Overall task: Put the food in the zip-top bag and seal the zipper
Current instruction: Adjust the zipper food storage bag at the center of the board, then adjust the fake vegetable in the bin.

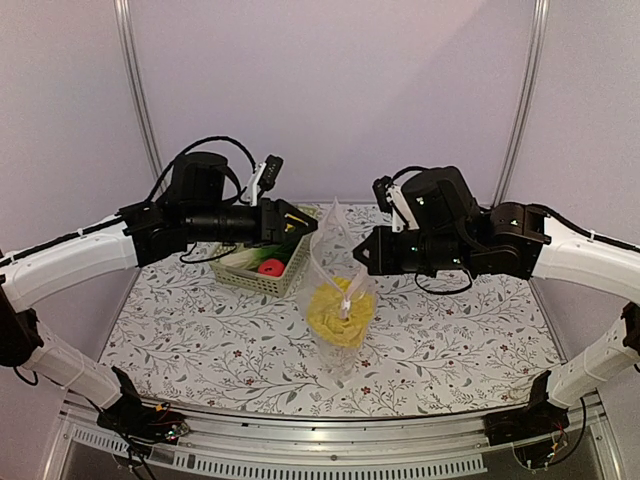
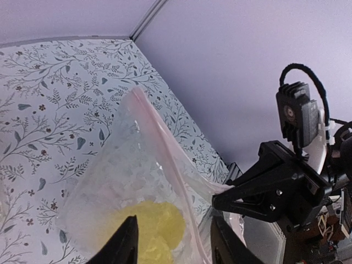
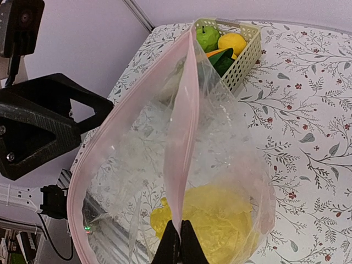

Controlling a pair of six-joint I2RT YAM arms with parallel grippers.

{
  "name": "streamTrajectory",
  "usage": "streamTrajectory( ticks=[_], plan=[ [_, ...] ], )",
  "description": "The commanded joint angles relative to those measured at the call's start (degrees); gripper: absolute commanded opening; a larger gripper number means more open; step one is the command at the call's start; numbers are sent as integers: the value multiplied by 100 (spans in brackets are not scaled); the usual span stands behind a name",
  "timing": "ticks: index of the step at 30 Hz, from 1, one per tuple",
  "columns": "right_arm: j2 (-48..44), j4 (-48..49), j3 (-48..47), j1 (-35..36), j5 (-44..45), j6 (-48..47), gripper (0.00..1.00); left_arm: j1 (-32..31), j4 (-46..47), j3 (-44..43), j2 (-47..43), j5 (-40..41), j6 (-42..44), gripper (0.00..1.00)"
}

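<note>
The clear zip-top bag hangs upright at mid-table between both grippers, its mouth open at the top. A yellow leafy cabbage lies in its bottom. My right gripper is shut on the bag's pink zipper strip and holds that rim up. My left gripper is open, its fingers astride the bag's other side with the strip running between them. More food sits in the basket: a green apple, a yellow fruit, a dark green vegetable and a red fruit.
The pale green lattice basket stands on the floral tablecloth behind and left of the bag, under the left arm. White walls close in the back and sides. The table's metal front rail runs along the near edge.
</note>
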State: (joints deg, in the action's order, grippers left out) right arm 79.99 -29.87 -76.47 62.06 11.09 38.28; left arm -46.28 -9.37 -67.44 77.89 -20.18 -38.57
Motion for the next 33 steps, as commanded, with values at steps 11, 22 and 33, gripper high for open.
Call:
streamTrajectory(
  ticks=[11,22,33],
  plan=[
    [-101,89,62,-34,-49,24,3,191,-1127,116,-609,572,577,85],
    [-166,59,68,-34,7,-96,3,1471,-2932,-1056,127,524,2359,93],
    [-223,65,110,-31,13,-127,3,1872,-3113,-2812,2927,900,3488,89]
  ],
)
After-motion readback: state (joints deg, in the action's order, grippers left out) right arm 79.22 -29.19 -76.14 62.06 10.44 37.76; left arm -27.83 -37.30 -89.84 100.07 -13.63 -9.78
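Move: The food basket lies about 24 cm ahead of my left hand, 14 cm to its left and 25 cm below; in it the red fruit sits some 20 cm ahead and 11 cm left, the green-leafed vegetable 23 cm ahead and 13 cm left. The yellow cabbage in the bag hangs roughly 6 cm to the right, level fore and aft, 18 cm down. From my right hand the basket is about 27 cm ahead, 21 cm left and 23 cm below. With its fingers already parting, I open my left hand wide and draw it off the bag's mouth to the left, then swing it forward about 15 cm and finally down some 10 cm towards the basket, tipping the fingers about 30 degrees further down. My right hand stays put and keeps its pinch on the zipper rim. ##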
